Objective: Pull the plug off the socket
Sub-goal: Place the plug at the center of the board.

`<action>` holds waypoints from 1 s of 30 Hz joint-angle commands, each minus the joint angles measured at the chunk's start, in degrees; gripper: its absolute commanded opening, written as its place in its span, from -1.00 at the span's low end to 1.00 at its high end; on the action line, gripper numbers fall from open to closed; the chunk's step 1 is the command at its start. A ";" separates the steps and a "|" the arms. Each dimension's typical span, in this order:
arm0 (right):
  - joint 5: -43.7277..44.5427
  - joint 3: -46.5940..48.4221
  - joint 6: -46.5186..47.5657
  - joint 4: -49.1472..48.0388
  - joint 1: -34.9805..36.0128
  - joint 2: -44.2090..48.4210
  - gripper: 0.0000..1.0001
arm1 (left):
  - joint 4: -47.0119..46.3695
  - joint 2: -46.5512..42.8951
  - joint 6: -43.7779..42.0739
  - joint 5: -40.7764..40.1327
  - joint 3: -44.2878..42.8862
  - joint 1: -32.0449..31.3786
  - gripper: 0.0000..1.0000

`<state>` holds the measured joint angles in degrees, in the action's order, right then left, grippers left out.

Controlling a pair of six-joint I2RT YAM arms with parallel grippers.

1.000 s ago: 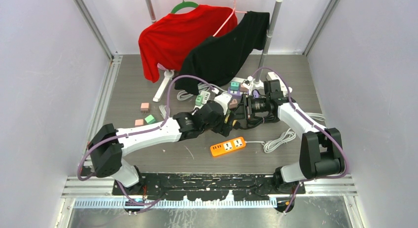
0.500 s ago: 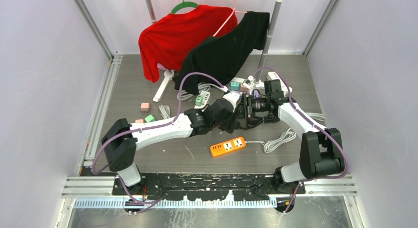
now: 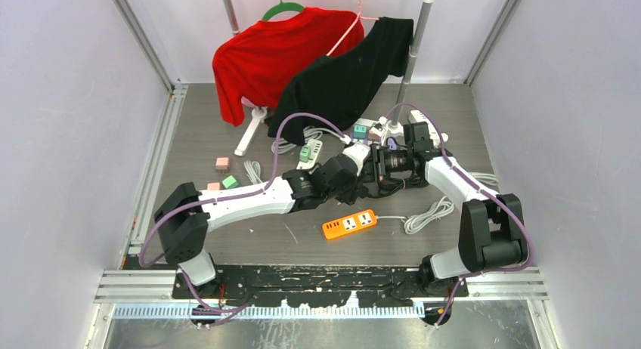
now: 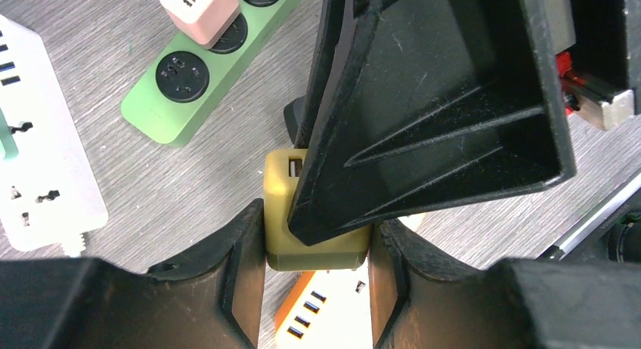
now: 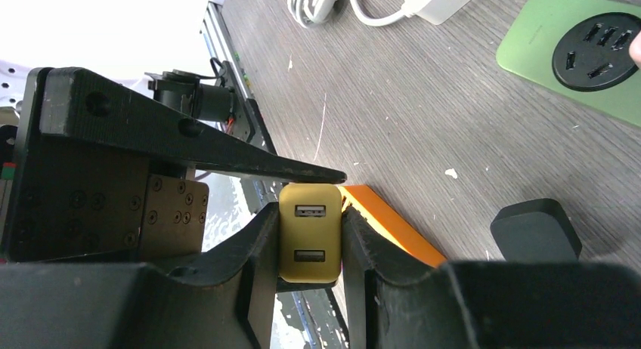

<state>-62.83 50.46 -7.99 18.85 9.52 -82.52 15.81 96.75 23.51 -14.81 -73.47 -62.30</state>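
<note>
A yellow two-port USB plug (image 5: 310, 239) hangs above the table between both grippers. My right gripper (image 5: 310, 228) is shut on its two side faces. My left gripper (image 4: 316, 247) comes in from the other side, its pads pressed on the plug (image 4: 317, 252) across the other pair of faces, while a right finger (image 4: 438, 100) covers the top. Seen from above, the two grippers (image 3: 355, 168) (image 3: 376, 170) meet nose to nose and hide the plug. The orange socket strip (image 3: 349, 223) lies flat on the table below, apart from the plug.
A green power strip (image 4: 196, 69) carrying a pink plug (image 4: 200, 9) and a white strip (image 4: 38, 160) lie behind the grippers. A black adapter (image 5: 535, 230) sits near. Red (image 3: 280, 54) and black (image 3: 348, 77) shirts hang at the back. Small cubes (image 3: 222, 165) are left, a cable coil (image 3: 427, 213) right.
My left arm has edged a little to the right, beside the right gripper, and its jaws have narrowed onto the plug. The right arm has held still with the plug.
</note>
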 commanded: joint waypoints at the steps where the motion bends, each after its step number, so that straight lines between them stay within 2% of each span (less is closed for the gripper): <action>1: -3.70 1.39 4.60 2.51 -0.11 0.80 -0.25 | -4.26 -5.28 -0.74 -3.70 4.39 0.51 -1.00; 3: -4.23 1.69 7.22 3.84 -0.12 1.13 -0.03 | -6.05 -7.57 -0.74 -3.86 7.32 0.51 -1.00; 8: -4.98 2.96 14.94 9.04 -0.22 1.26 0.23 | -10.20 -12.97 0.41 -5.41 15.99 0.58 -1.00; 11: -4.45 2.98 16.89 10.04 -0.20 1.22 0.24 | -10.15 -16.17 3.09 -7.20 20.89 1.06 -1.00; 15: -3.77 2.98 17.26 10.26 -0.24 1.18 0.24 | -3.19 -20.16 9.10 -9.64 25.13 3.57 -1.00; 21: -3.16 2.94 17.63 10.45 -0.28 0.90 0.23 | 1.67 -30.57 10.73 -9.28 31.86 9.98 -1.00; 25: -3.06 2.88 17.92 10.50 -0.36 0.91 0.24 | 2.06 -37.91 13.46 -8.63 36.94 16.24 -1.00; 30: -2.96 2.62 18.55 10.50 -0.38 0.79 0.23 | 1.24 -46.11 17.11 -1.80 43.16 26.78 -1.00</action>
<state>-65.36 51.22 9.08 29.23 9.37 -82.52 18.02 55.83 36.27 -20.56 -33.54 -42.00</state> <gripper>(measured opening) 0.617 0.438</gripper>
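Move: Between both hands' fingers sits the yellow plug. The loose green plug, beside which the pulled plugs are gathered, lies about 35 cm left of the left hand, 5 cm ahead and 12 cm down, with a pink plug some 5 cm farther left and 2 cm nearer the base. The orange strip lies 8 cm back and 3 cm left of the left hand, 12 cm down. For the right hand, the green plug is roughly 34 cm left, 4 cm ahead. Carrying the yellow plug out of the right hand's opening fingers, the left hand keeps its pinch and sweeps some 24 cm left towards the loose green plug, sinking about 4 cm and turning some 30 degrees counter-clockwise. The right hand lets go, drawing back about 2 cm, then waits open. ##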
